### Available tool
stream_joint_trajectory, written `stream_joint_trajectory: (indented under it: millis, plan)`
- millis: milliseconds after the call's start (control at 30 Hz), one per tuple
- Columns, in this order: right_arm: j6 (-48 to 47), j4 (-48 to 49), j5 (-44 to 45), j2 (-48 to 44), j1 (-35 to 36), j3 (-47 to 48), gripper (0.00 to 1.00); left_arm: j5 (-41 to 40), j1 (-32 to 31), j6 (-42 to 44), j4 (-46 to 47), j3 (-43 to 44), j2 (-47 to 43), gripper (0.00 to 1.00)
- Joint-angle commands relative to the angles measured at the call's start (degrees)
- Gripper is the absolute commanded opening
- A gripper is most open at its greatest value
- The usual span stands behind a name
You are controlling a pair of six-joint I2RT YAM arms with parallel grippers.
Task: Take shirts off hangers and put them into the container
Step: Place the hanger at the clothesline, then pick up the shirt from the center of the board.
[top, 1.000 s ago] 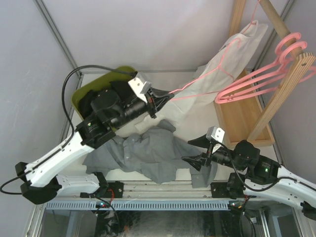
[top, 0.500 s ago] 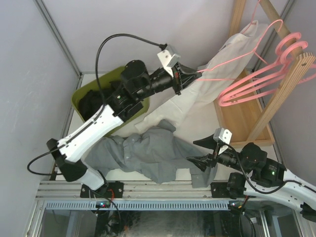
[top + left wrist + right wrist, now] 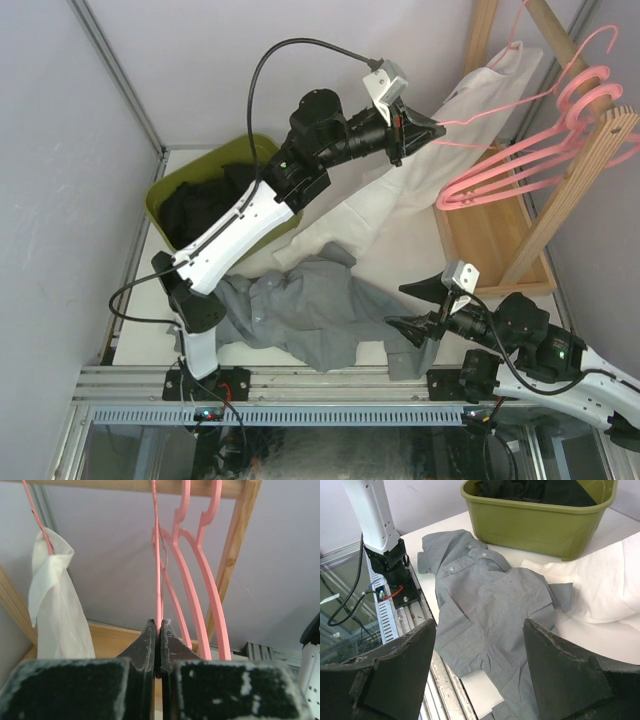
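My left gripper (image 3: 438, 124) is raised near the wooden rack and is shut on the thin wire of a pink hanger (image 3: 158, 575). In its wrist view the left gripper (image 3: 156, 623) has its jaws pressed on that wire. The white shirt (image 3: 420, 175) hangs by its top near the pole and trails down to the table. It shows at the left in the left wrist view too, white shirt (image 3: 55, 605). A grey shirt (image 3: 300, 310) lies flat on the table. My right gripper (image 3: 396, 306) hovers open above its edge, right gripper (image 3: 480, 625) over the grey shirt (image 3: 490, 595). The olive container (image 3: 160, 195) holds black shirts (image 3: 195, 205).
More pink hangers (image 3: 520, 165) hang on the wooden pole (image 3: 565, 45) of the rack at the right, over its wooden base (image 3: 495, 245). The olive container (image 3: 540, 525) stands beyond the grey shirt. Grey walls close in the back and left.
My left arm has swung up and to the right from over the container toward the rack, carrying the pink hanger. My right arm has shifted slightly right, still open.
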Motion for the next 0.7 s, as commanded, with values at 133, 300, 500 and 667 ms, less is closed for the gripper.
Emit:
stream_joint_trajectory:
  millis: [133,300,500,667]
  plan:
    - [0.64,-0.51,2.64,-0.94,-0.19,0.07,0.70,-0.38,0.29,-1.02,2.35,-10.54,-7.19,0.05]
    - [0.38,0.83,3.17,-0.17,-0.21,0.12,0.70,-4.89,0.38,0.27,3.41,-16.57,-12.89,0.47]
    - [0.53,1.69,3.75,1.30,-0.16,0.11,0.70,-7.93,0.65,1.60,3.85,-24.80,-21.39,0.81]
    - [0.44,3.07,4.14,2.72,-0.21,-0.21,0.70,-14.24,0.90,2.51,4.26,-39.98,-33.11,0.94]
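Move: The left gripper holds the pink hanger by one end, fingers pointing right; the clothesline spot for its hook is some 18 cm to the right, 5 cm farther out and about 12 cm above. The empty hangers already on the rod hang roughly 13 cm right and 4 cm nearer the base, level with the hand; the white shirt hangs about 10 cm right, 8 cm ahead, 15 cm lower. From the right gripper, that rod spot is about 25 cm ahead, 13 cm right, 35 cm up. Lower the left gripper about 5 cm nearly straight down, tilting the fingers slightly, so the pinched hanger's hook comes down onto the clothesline. Open the fingers wide near the bottom to let go of the hanger's end, then draw the hand away from the rod, some 8 cm to the left and a little back. ##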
